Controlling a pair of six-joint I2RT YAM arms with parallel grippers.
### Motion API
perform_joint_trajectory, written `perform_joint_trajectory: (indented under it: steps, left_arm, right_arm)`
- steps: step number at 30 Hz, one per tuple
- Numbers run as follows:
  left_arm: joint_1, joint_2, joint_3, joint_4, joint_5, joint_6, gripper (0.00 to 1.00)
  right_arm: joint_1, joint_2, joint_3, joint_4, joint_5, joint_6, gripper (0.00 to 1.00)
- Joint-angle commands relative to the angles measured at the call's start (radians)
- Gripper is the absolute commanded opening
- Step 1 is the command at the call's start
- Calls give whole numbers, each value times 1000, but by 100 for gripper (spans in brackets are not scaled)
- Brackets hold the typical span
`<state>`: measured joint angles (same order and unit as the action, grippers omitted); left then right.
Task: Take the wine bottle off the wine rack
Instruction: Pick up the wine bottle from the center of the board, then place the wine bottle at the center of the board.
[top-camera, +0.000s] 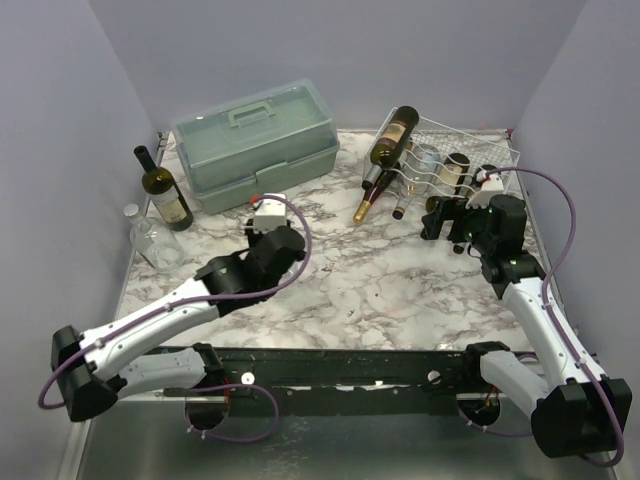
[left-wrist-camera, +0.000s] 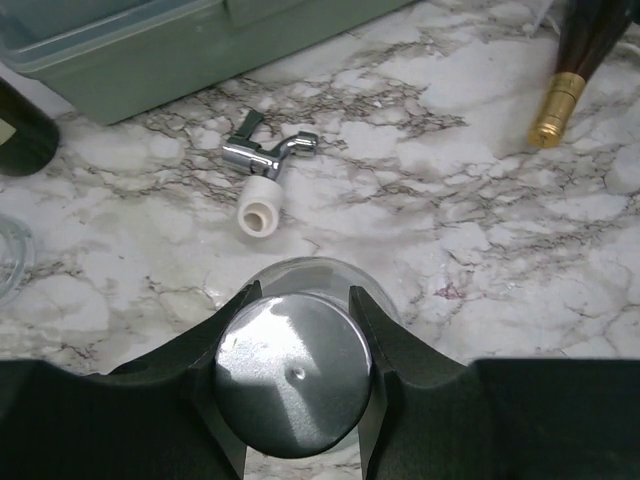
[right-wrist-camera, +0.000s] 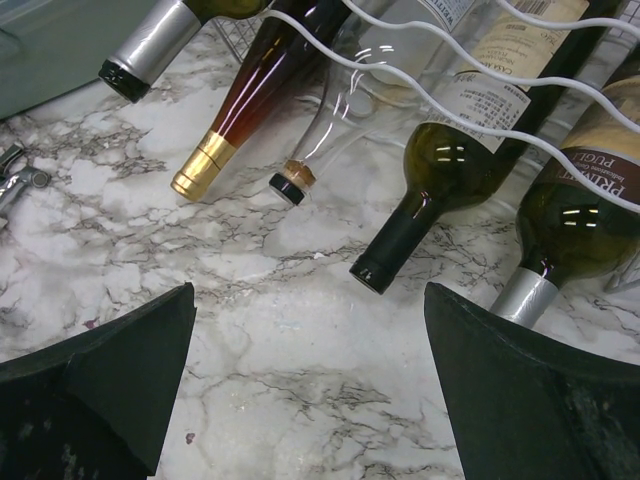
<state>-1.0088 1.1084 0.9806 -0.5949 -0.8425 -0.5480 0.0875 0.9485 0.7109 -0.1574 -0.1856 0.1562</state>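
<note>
The white wire wine rack stands at the back right with several wine bottles lying in it, necks pointing forward. My right gripper hangs open just in front of those necks, well above the marble and touching none. Nearest it are a green bottle with a black cap and another with a silver capsule. My left gripper is shut on the round silver cap of a clear glass bottle, seen from above. In the top view that bottle is hidden under the left gripper, mid-table.
A grey-green toolbox sits at the back left. A dark wine bottle and a clear glass bottle stand near the left wall. A chrome tap-like stopper lies on the marble. A gold-foiled bottle neck sticks out of the rack.
</note>
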Motion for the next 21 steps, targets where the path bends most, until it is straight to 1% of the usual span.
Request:
perform_joint_trajectory:
  steps: [1,4,8,12,16,21]
  left_arm:
    - [124,-186,-68,188,83,132,0]
    - [199,-238,-90,189,102,177,0]
    - [300,-267,-101,209,115,242,0]
    - [414,-275,-117,277,154,292,0]
    - [539,-247,-133,357,208,304,0]
    - [667,-174,-99,416,277,285,0]
  right_arm:
    - [-9,-15,-16,15,-2,-12,100]
    - [-9,-14,-17,17,1,-14,100]
    - [-10,-13,-17,16,3,-15,100]
    - [-11,-13,-19,18,7,-17,100]
    - [-11,-15,-19,18,7,-19,100]
    - [-12,-19,-20,20,11,-23,100]
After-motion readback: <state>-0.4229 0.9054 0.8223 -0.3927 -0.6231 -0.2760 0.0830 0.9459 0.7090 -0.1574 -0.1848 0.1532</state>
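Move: The left hand already grips the silver-capped wine bottle by its top; the free patch of table it is bound for lies roughly 20 cm to its left, 8 cm ahead and 24 cm below. Around that patch stand the clear bottle, some 30 cm left and 3 cm ahead of the hand, and the dark green bottle, about 27 cm left and 12 cm ahead; the faucet lies 5 cm left and 11 cm ahead. From the idle right hand that patch is some 57 cm left, 5 cm ahead. Leftward in a quick sweep of about 15 cm, bending forward by some 5 cm mostly in the second half, the left hand carries the wine bottle at nearly the same height towards the two standing bottles. The wrist turns counter-clockwise by about 15 degrees on the way, and the fingers keep their pinch on the bottle's top. ##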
